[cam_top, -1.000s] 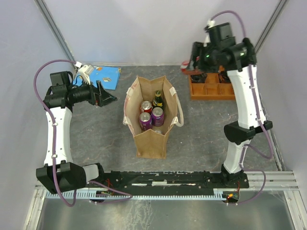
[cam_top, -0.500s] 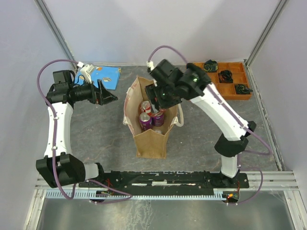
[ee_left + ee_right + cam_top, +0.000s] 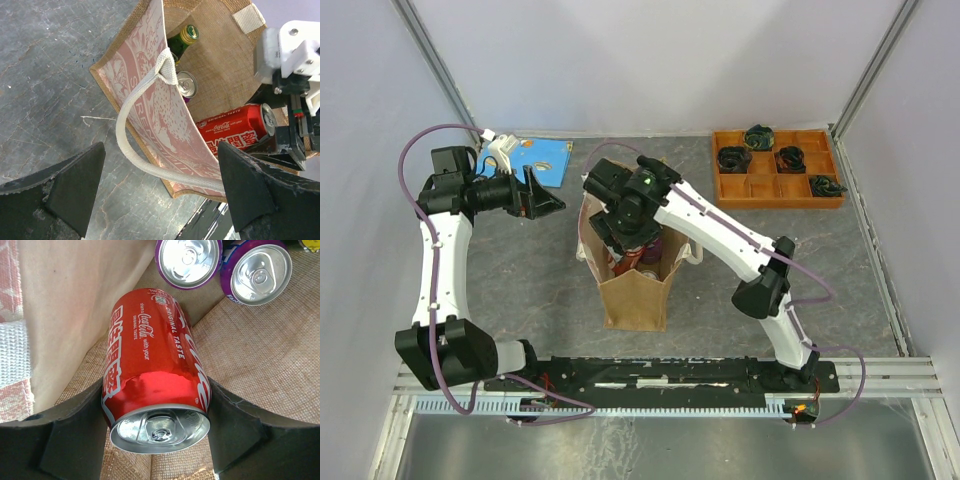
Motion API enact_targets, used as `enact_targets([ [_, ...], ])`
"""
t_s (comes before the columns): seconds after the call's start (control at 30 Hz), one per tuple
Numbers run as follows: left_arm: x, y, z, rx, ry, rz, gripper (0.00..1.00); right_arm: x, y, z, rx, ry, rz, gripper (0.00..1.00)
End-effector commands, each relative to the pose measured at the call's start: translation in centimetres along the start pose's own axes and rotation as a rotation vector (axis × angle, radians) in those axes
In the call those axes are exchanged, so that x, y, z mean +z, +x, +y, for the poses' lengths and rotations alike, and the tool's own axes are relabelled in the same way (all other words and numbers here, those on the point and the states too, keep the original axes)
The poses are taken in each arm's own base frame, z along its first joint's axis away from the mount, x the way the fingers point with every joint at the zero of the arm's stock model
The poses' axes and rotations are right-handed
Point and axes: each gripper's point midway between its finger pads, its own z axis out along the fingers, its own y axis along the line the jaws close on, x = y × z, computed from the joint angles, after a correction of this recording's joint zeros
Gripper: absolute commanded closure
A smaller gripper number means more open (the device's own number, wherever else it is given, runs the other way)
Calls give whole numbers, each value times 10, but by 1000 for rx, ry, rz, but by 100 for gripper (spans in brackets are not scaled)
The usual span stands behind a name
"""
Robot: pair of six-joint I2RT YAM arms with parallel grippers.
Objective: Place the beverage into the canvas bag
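Observation:
The beverage, a red Coca-Cola can (image 3: 152,375), lies tilted between the fingers of my right gripper (image 3: 157,425), which is shut on it. That gripper (image 3: 625,235) reaches down into the open top of the canvas bag (image 3: 635,290), a tan tote with a pale patterned panel (image 3: 150,110) and a cream rope handle (image 3: 135,150). Inside the bag stand two purple cans (image 3: 188,260) (image 3: 257,272) and a green bottle (image 3: 186,36). My left gripper (image 3: 545,203) hangs open just left of the bag, touching nothing. The left wrist view also shows the red can (image 3: 232,132) inside the bag's mouth.
An orange compartment tray (image 3: 775,203) holding dark coiled items stands at the back right. A blue flat item (image 3: 542,160) lies at the back left, behind my left gripper.
The right arm has swung from the orange tray at the back right over to the bag and lowered into its mouth. The left arm has barely moved.

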Motion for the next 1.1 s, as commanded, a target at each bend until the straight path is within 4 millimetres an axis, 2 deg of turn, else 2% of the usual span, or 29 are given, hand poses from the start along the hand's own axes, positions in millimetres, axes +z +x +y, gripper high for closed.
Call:
enact_targets([
  [0.0,-3,-8,-3,98,-2,-27,1,-11,-6,18,-64,-66,-48,100],
  [0.37,-3,-10,-1,106,-11,-32,1,22,29,38,-133,-68,95,100],
  [0.6,-3,-7,-3,102,-9,-31,1,41,42,45,-151,-75,147,100],
  [1.07,-6,-3,-7,107,-8,-22,1,88,71,37,-167,-32,258,100],
])
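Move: Inside the canvas bag's mouth, the right hand already holds a red can; the free near-left corner lies about 5 cm back, 2 cm left and 13 cm below. The other red can is some 5 cm right and 2 cm back. Of the two purple cans, one stands roughly 3 cm ahead, level sideways; the other is 4 cm ahead and 5 cm right. From the left hand, that corner is about 9 cm back, 13 cm right and 18 cm below. Lowering the held red can into the bag's near-left corner, the right hand sinks about 9 cm, drawing back some 5 cm over the first half and then going almost straight down beside the other red can. The wrist swings the fingers nearer to plumb and turns roughly 10 degrees counter-clockwise; the fingers keep their grip, and the hand or can bears on the bag's left wall. ##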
